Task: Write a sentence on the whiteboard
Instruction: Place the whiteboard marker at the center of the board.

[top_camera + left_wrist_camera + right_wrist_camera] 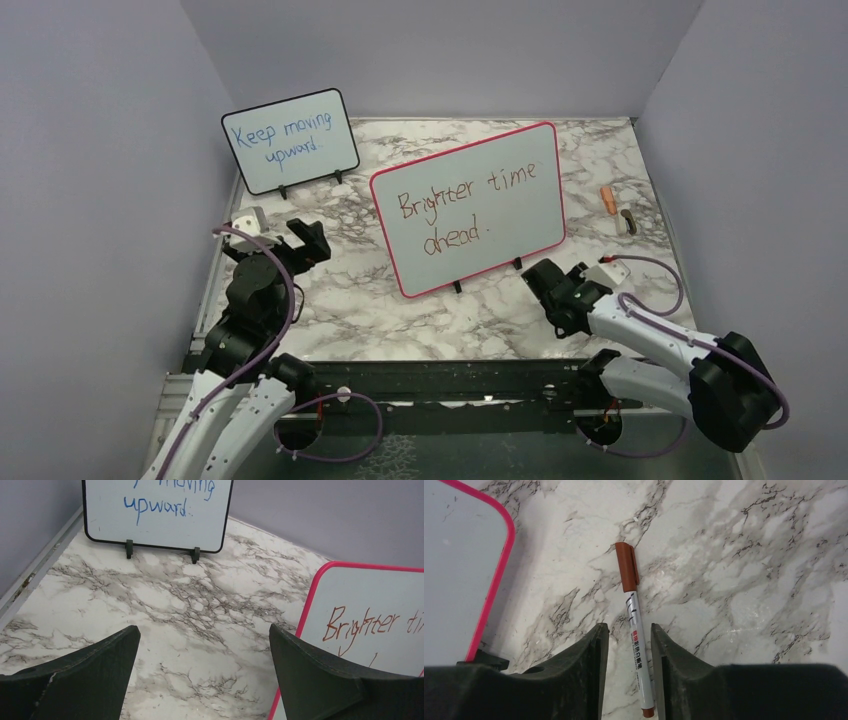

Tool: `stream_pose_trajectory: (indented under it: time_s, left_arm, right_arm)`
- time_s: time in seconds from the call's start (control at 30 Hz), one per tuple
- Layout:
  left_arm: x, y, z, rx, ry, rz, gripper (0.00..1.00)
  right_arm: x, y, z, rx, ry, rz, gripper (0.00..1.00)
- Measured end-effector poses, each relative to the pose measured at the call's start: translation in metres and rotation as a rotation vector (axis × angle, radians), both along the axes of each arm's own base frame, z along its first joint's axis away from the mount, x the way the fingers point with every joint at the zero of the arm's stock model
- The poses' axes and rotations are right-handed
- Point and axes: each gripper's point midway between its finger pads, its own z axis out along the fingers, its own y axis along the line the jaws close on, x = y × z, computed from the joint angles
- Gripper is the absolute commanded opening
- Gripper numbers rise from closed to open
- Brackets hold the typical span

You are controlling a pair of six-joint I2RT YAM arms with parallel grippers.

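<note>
The whiteboard (520,160) with its red-pink frame stands upright mid-table, and the sentence (465,205) "Brighter time ahead." runs across it in reddish-brown, two lines. Its left edge shows in the left wrist view (370,595), and a corner shows in the right wrist view (459,570). My right gripper (548,275) (629,627) hangs low by the board's right foot. Its jaws stand a little apart around a white marker (635,630) with a brown cap, which lies flat on the table close to the right finger. My left gripper (305,240) (204,632) is wide open over bare marble, holding nothing.
A smaller black-framed board (290,140) (157,510) with blue writing stands at the back left. A small orange piece (607,200) and a dark piece (628,222) lie at the right by the wall. Grey walls close in the marble table (400,310) on three sides.
</note>
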Motion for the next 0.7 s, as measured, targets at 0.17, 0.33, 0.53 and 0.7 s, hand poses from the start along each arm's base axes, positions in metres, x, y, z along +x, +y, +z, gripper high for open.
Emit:
stream_pose_trajectory:
  time_s: [0.17,0.33,0.53,0.7]
  left_arm:
    - [-0.008,0.001,0.008,-0.032,-0.043,-0.014,0.99]
    - [-0.020,0.003,0.022,-0.065,-0.103,-0.031,0.99]
    - [-0.037,0.012,0.055,-0.074,-0.187,-0.039,0.99]
    - [-0.054,0.021,0.084,-0.074,-0.267,-0.038,0.99]
  right_arm:
    - [-0.002,-0.001,0.011,0.043,-0.049,0.001,0.57]
    - [-0.003,-0.003,0.045,0.064,-0.125,0.046,0.79]
    - [-0.003,-0.011,0.132,0.054,-0.311,0.148,1.00]
    - [-0.020,-0.029,0.206,0.006,-0.477,0.229,1.00]
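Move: The marker, already let go, lies on the table almost directly under the right fingertips, its middle about 1 cm ahead, 1 cm to the right and 3 cm below. The pink-framed board's right-hand stand is some 8 cm ahead and 11 cm left of this hand; the orange tool is about 28 cm ahead and 11 cm right. From the left hand the marker is nearly level in reach, roughly 58 cm right and 26 cm below. Raise the right gripper off the marker, slowly at first and then fast, some 20 cm nearly straight up, easing a little right and back at the end; open its fingers from about a third to fully wide and tip them up some 30 degrees. Meanwhile lift the empty left gripper 8 cm and draw it back about 5, its fingers staying open and tilting upward. ##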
